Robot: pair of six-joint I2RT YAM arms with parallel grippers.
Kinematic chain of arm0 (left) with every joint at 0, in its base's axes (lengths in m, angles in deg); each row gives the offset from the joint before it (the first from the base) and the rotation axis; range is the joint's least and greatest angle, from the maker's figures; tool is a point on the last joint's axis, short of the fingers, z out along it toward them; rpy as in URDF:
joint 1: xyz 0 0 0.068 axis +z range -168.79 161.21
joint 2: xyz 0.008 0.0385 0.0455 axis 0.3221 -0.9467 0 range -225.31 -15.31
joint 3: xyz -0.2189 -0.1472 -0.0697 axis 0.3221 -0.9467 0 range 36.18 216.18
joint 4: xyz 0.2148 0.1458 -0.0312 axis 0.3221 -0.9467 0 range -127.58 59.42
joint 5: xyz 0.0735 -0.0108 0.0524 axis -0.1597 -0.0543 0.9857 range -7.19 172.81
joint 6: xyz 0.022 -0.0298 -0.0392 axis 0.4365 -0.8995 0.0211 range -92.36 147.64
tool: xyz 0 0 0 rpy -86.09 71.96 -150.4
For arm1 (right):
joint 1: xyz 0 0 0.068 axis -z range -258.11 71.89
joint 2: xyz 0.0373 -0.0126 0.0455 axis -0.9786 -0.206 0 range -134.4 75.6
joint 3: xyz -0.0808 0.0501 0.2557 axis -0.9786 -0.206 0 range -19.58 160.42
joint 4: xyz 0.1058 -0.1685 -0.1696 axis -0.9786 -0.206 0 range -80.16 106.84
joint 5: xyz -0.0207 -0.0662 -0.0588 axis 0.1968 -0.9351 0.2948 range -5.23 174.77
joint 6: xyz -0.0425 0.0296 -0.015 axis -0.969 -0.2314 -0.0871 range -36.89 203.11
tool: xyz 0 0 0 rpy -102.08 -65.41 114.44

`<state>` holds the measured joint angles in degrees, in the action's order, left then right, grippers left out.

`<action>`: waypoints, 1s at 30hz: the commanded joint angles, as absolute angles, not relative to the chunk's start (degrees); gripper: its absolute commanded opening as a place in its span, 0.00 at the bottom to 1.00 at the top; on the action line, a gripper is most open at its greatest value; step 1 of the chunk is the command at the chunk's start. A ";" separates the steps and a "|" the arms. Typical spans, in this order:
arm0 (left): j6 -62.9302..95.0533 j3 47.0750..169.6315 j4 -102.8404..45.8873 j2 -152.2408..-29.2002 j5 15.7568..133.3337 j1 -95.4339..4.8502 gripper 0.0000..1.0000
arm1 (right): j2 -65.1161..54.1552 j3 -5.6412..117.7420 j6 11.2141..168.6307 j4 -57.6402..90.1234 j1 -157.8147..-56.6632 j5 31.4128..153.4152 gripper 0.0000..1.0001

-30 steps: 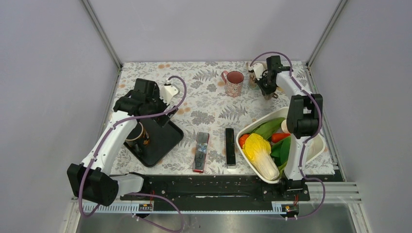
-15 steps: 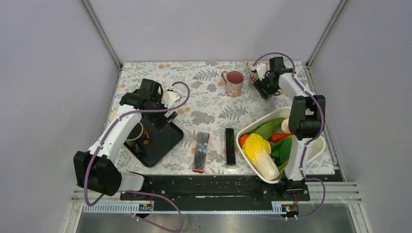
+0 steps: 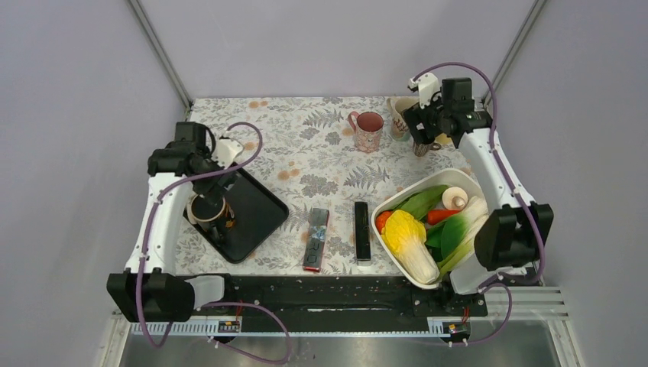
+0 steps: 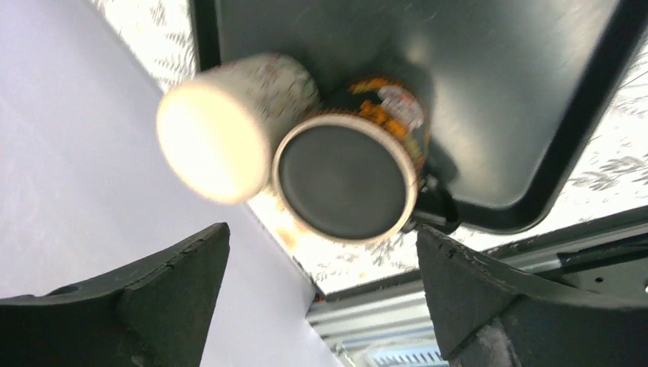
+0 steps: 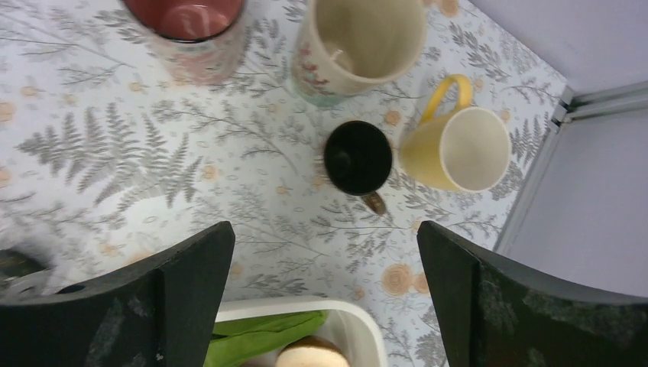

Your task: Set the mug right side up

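Observation:
A small black mug (image 5: 358, 157) stands mouth up on the fern-print cloth, its brown handle toward the right; in the top view the black mug (image 3: 422, 147) shows just below my right wrist. My right gripper (image 5: 325, 229) hangs above and a little nearer than it, open and holding nothing. At the left, my left gripper (image 4: 322, 232) is open over the black tray (image 4: 497, 115). Below it stand a dark orange-patterned mug (image 4: 344, 183) with a cream rim and a pale cup (image 4: 221, 130) leaning against it.
A yellow mug (image 5: 458, 149), a cream floral mug (image 5: 359, 42) and a pink mug (image 3: 367, 128) stand close round the black one. A white basket (image 3: 386, 205) of vegetables sits at the near right. Two remotes (image 3: 316, 238) (image 3: 361, 231) lie mid-table. Walls close in on both sides.
My right gripper opened, let go of the black mug and rose away from it. My left arm swung left over the tray's left end.

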<state>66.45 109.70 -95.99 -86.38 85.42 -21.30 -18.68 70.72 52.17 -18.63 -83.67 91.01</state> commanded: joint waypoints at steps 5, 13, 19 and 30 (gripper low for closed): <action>70.86 108.73 -99.15 -81.64 91.87 -7.51 0.83 | -4.81 54.66 60.40 -9.60 -90.89 95.32 0.99; 73.48 95.32 -90.72 -78.24 93.45 -5.96 0.74 | 3.24 43.88 64.42 -0.73 -92.32 99.82 1.00; 72.77 89.87 -88.39 -80.30 94.76 -8.72 0.64 | 5.25 43.16 64.74 -0.43 -92.44 99.95 0.99; 65.39 87.76 -87.18 -84.41 89.95 -23.82 0.57 | 5.58 42.62 64.76 0.18 -92.44 101.23 1.00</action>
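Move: The upside-down black mug stands in the tray about 1 cm ahead of the left hand, 3 cm to its left and 10 cm below; its handle points to the right and somewhat back. Against it stands the white mug, some 7 cm ahead of that hand and 9 cm left; the bare tray floor is 1 cm ahead, 6 cm right and 17 cm down. From the right hand the black mug is roughly 61 cm left, 18 cm back and 14 cm lower. The left hand swings round to the base side of the upside-down black mug: first left and back, then down beside the mug (about 9 cm lower in all), and finally some 5 cm back to the right, fingers tipping steeper and their gap narrowing from wide open to a little over half. Meanwhile the empty right hand, still wide open, draws back and left by about 12 cm from the small dark mug, dipping 3 cm and rising again as it rolls its left side up. ##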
